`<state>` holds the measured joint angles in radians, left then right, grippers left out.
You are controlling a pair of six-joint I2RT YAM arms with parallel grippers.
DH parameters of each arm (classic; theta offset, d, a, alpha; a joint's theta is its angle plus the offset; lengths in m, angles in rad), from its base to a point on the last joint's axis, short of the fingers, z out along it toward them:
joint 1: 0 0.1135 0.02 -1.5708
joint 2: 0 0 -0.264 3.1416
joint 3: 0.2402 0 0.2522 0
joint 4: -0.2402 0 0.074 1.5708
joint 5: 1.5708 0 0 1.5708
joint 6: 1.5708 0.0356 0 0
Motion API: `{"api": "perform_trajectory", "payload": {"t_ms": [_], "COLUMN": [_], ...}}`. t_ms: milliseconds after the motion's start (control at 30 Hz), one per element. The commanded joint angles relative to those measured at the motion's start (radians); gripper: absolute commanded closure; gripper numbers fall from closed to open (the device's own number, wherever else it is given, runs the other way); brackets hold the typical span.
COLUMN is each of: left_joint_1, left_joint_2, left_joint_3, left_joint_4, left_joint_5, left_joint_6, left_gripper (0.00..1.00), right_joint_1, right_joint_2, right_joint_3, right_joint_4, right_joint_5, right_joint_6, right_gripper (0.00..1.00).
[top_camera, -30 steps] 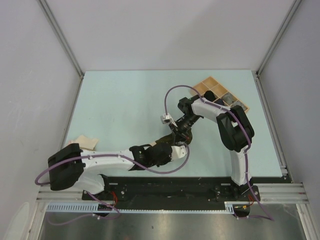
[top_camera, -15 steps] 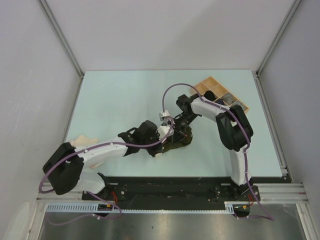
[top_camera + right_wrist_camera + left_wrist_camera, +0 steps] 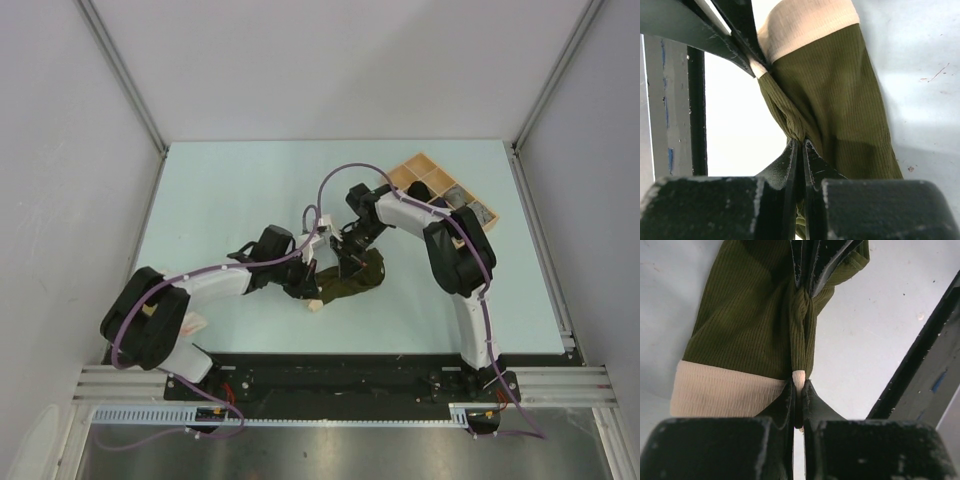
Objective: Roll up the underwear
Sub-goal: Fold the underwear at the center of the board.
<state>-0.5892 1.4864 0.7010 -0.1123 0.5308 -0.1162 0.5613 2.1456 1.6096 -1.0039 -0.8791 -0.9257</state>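
The olive green underwear (image 3: pixel 356 283), with its cream waistband (image 3: pixel 715 392), lies on the pale table between my two arms. My left gripper (image 3: pixel 311 287) is shut on a bunched fold at the waistband's edge (image 3: pixel 799 376). From the opposite side, my right gripper (image 3: pixel 351 263) is shut on the same fold of olive cloth (image 3: pixel 799 139). The fold is stretched taut between the two grippers, while the rest of the garment (image 3: pixel 840 100) lies flat beside it. In each wrist view the other gripper's fingers show at the top edge.
A light wooden tray (image 3: pixel 424 177) with compartments sits at the back right, partly behind the right arm. A scrap of pale cloth (image 3: pixel 193 322) peeks out beside the left arm's shoulder. Black rails run along the table's near edge (image 3: pixel 330 362).
Both grippers have moved left with the underwear held between them. The left arm has swung from the near edge up onto the table, covering most of the pale cloth.
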Motion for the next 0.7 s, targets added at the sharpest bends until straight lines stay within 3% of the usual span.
{"api": "perform_trajectory", "payload": {"t_ms": [0,133,267,500,667], "left_joint_1": [0.020,0.016,0.005,0.003,0.006], "left_joint_2": [-0.001,0.002,0.031,0.037,0.046], "left_joint_3": [-0.015,-0.015,-0.017,-0.020,-0.018], "left_joint_4": [0.049,0.040,0.040,0.042,0.046], "left_joint_5": [0.078,0.126,0.178,0.192,0.196], "left_joint_6": [-0.043,-0.043,-0.051,-0.059,-0.060], "left_gripper": [1.00,1.00,0.99,1.00,1.00], "right_joint_1": [0.000,-0.003,-0.004,-0.012,-0.011], "right_joint_2": [0.011,-0.003,-0.036,-0.122,-0.205], "right_joint_3": [0.042,0.032,-0.002,-0.065,-0.149], "right_joint_4": [-0.005,-0.056,-0.108,-0.113,-0.090], "right_joint_5": [0.009,-0.009,-0.066,-0.141,-0.175], "right_joint_6": [0.015,-0.038,-0.145,-0.352,-0.553], "right_gripper": [1.00,0.96,0.84,0.48,0.31]}}
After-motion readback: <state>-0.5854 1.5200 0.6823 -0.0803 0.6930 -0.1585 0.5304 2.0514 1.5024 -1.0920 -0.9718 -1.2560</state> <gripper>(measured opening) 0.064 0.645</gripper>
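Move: The underwear's middle lies about 6 cm ahead, 8 cm right and 2 cm below the left hand, and about 2 cm ahead, 1 cm right and 2 cm below the right hand. Both hands already pinch its folded near edge, the left at the peach waistband, whose middle is roughly 2 cm ahead and 2 cm below that hand. The compartment box stands some 18 cm ahead and 22 cm right of the right hand. The underwear's folded near edge is drawn back towards the robot and somewhat right, about 2.5 cm, the left fingers keeping their pinch at the waistband and tilting some 10 degrees. After a brief hold the right hand travels back and right too, nearly 3 cm, its fingers opening wide to let go of the olive cloth, then lifts about 2 cm. ##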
